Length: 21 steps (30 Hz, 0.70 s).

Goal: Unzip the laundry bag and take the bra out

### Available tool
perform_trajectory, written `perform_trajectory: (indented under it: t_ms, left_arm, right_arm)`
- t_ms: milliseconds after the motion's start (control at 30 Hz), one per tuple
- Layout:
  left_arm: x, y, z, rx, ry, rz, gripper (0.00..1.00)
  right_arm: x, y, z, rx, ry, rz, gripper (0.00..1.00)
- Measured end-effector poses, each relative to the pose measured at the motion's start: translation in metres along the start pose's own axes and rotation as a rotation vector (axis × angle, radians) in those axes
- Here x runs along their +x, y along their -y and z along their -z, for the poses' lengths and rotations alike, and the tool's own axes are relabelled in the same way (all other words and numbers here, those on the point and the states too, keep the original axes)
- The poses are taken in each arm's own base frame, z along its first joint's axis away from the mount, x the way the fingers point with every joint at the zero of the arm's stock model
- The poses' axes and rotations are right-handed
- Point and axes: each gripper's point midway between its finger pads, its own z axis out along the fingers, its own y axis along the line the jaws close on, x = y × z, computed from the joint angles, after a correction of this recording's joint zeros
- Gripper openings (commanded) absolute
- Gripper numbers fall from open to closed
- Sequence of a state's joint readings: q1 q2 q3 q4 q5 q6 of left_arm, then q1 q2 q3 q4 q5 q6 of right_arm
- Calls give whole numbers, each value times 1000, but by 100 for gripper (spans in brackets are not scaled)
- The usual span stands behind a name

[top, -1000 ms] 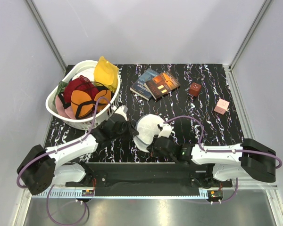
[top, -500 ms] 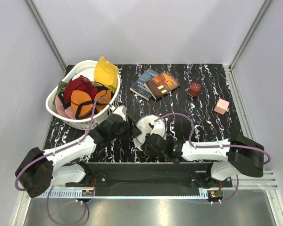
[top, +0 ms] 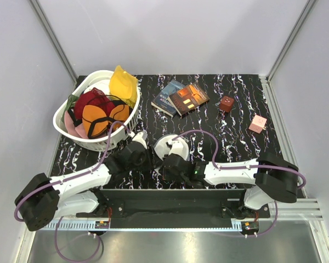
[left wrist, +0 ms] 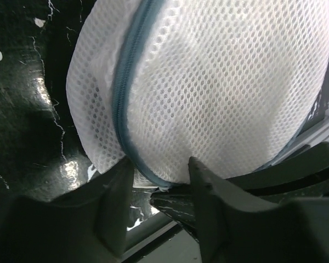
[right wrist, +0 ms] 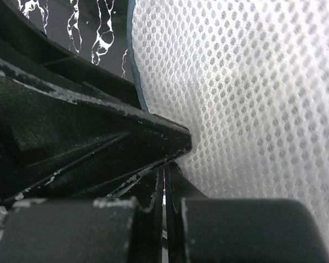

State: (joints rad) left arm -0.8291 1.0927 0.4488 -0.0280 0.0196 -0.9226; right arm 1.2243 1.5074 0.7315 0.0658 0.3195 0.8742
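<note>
The laundry bag (top: pixel 172 147) is a white mesh dome near the table's front middle. Its grey-blue zip (left wrist: pixel 120 93) curves down its side in the left wrist view. My left gripper (top: pixel 152 155) is at the bag's left side. It is open (left wrist: pixel 162 167), with the bag's lower zip seam between its fingers (left wrist: pixel 208 203). My right gripper (top: pixel 166 163) is at the bag's near edge. Its jaws are shut (right wrist: pixel 165 175) right against the mesh (right wrist: pixel 252 82), and I see nothing between them. The bra is in the white basket.
A white slotted basket (top: pixel 63 129) heaped with coloured clothes stands at the back left. Two books (top: pixel 181 97) lie at the back middle. A brown cube (top: pixel 226 103) and a pink block (top: pixel 257 124) sit to the right. The arms' black base rail (top: pixel 153 194) runs just in front of the bag.
The right arm has reached leftward and the bag has shifted left toward the left gripper. The left gripper has gone from shut to open around the bag's edge.
</note>
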Motion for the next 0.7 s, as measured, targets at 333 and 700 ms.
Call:
perform_trajectory:
  t_ms: [333,700]
  left_arm:
    - [1,4,0,4,8,20,3]
    - [-4,4,0,-20,23,19,0]
  right_arm:
    - [0,-1,0,-5,-1,2,0]
    - [-3,-2,0,-12,14,-10,0]
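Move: The near end of the laundry bag's zipper lies practically at the left hand's point, between its half-open fingers. The bag's middle is some 6 cm ahead and 5 cm to the right of that hand, about 1 cm lower. The basket's middle stands some 26 cm ahead and 28 cm to its left. From the right hand, the same zipper end is about 1 cm ahead, 1 cm to the left, level with it. The left fingers close from about half open to practically shut and pinch the blue zipper band at its near end, right beside the right gripper's tips. The left hand stays within about half a centimetre of its place, barely turning, while the right hand stays put with its shut fingers keeping hold of the bag's edge. ##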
